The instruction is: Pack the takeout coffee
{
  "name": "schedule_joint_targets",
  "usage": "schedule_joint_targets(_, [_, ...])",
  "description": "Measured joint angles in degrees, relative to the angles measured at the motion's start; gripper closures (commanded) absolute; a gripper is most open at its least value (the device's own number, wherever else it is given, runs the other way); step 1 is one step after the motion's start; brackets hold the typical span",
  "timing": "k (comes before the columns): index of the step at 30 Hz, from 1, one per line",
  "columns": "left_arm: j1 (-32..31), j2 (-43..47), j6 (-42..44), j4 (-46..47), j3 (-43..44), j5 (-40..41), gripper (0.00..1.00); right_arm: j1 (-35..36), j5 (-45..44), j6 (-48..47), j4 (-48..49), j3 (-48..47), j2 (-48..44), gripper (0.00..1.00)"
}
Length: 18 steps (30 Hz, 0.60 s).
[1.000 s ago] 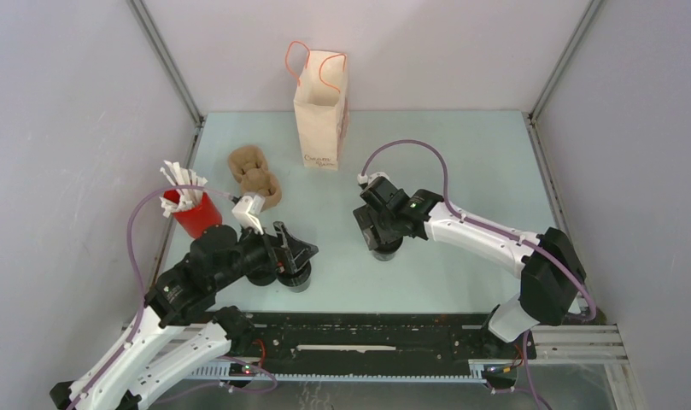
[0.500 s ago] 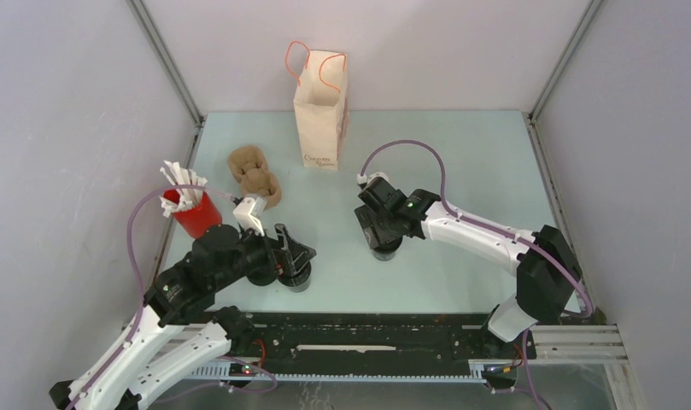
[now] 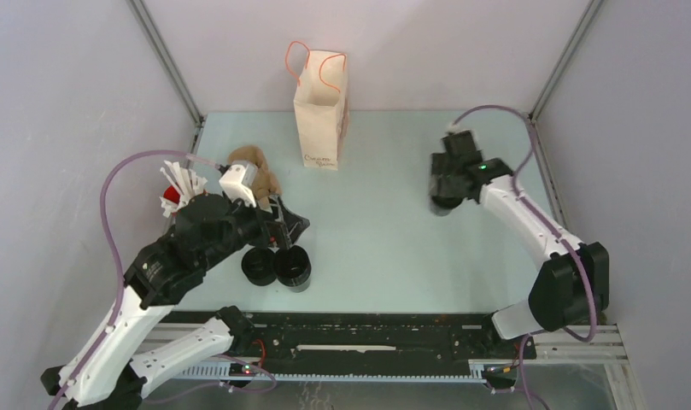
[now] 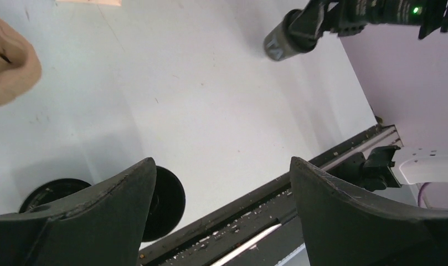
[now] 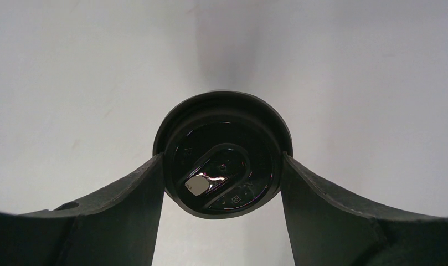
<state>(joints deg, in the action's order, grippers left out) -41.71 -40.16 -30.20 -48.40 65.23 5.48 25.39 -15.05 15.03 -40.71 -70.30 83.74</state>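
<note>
One takeout coffee, a black lidded cup, sits between my right gripper's fingers, which press on both sides of its lid. In the top view this cup hangs under the right gripper over the table's right back part; the left wrist view shows it tilted and off the surface. Two more black cups stand side by side near the front left. My left gripper hovers just behind them, open and holding nothing; one cup lid shows beside its left finger.
A tall paper bag with orange handles stands open at the back centre. The brown pulp carrier lies left of it, partly behind my left wrist. A red cup of white sticks stands by the left wall.
My right gripper closed on the centre cup, lifted it and carried it to the right back. The left arm rose and drew back from the two front cups.
</note>
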Motion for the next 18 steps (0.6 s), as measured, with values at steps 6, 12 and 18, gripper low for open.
schedule_joint_targets(6, [0.0,-5.1,2.4,-2.0,5.8,1.5,0.05,-17.6,0.8,-2.7,3.1,-4.8,4.0,0.30])
schedule_joint_targets(12, [0.0,-5.8,3.3,-4.3,6.5,3.1,0.05,-20.4,0.4,-5.5,3.1,-14.8,14.3,0.28])
schedule_joint_targets(18, [0.0,-5.5,3.3,-4.9,6.5,4.6,0.05,-22.4,1.5,-7.0,1.8,-16.0,18.9,0.26])
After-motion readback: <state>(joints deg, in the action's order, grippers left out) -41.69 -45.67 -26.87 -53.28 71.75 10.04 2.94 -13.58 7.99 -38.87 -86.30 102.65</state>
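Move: The lidded coffee cup is already pinched in the right gripper, off the table; the clear spot it is headed for lies about 10 cm ahead, 14 cm right and 12 cm below this hand. The paper bag stands roughly 22 cm ahead and 33 cm left of the hand, the black cup some 11 cm back and 40 cm left. From the left gripper that clear spot is about 24 cm ahead, 52 cm right and 28 cm down. Swing the right gripper quickly about 13 cm right and 10 cm forward, carrying the lidded coffee cup away from the paper bag towards the clear far-right area. Turn it some 15 degrees clockwise, rise slightly, then sink about 3 cm at the end, keeping the pinch around the top of the cup. Ease the open left gripper barely 2 cm, mostly forward. ##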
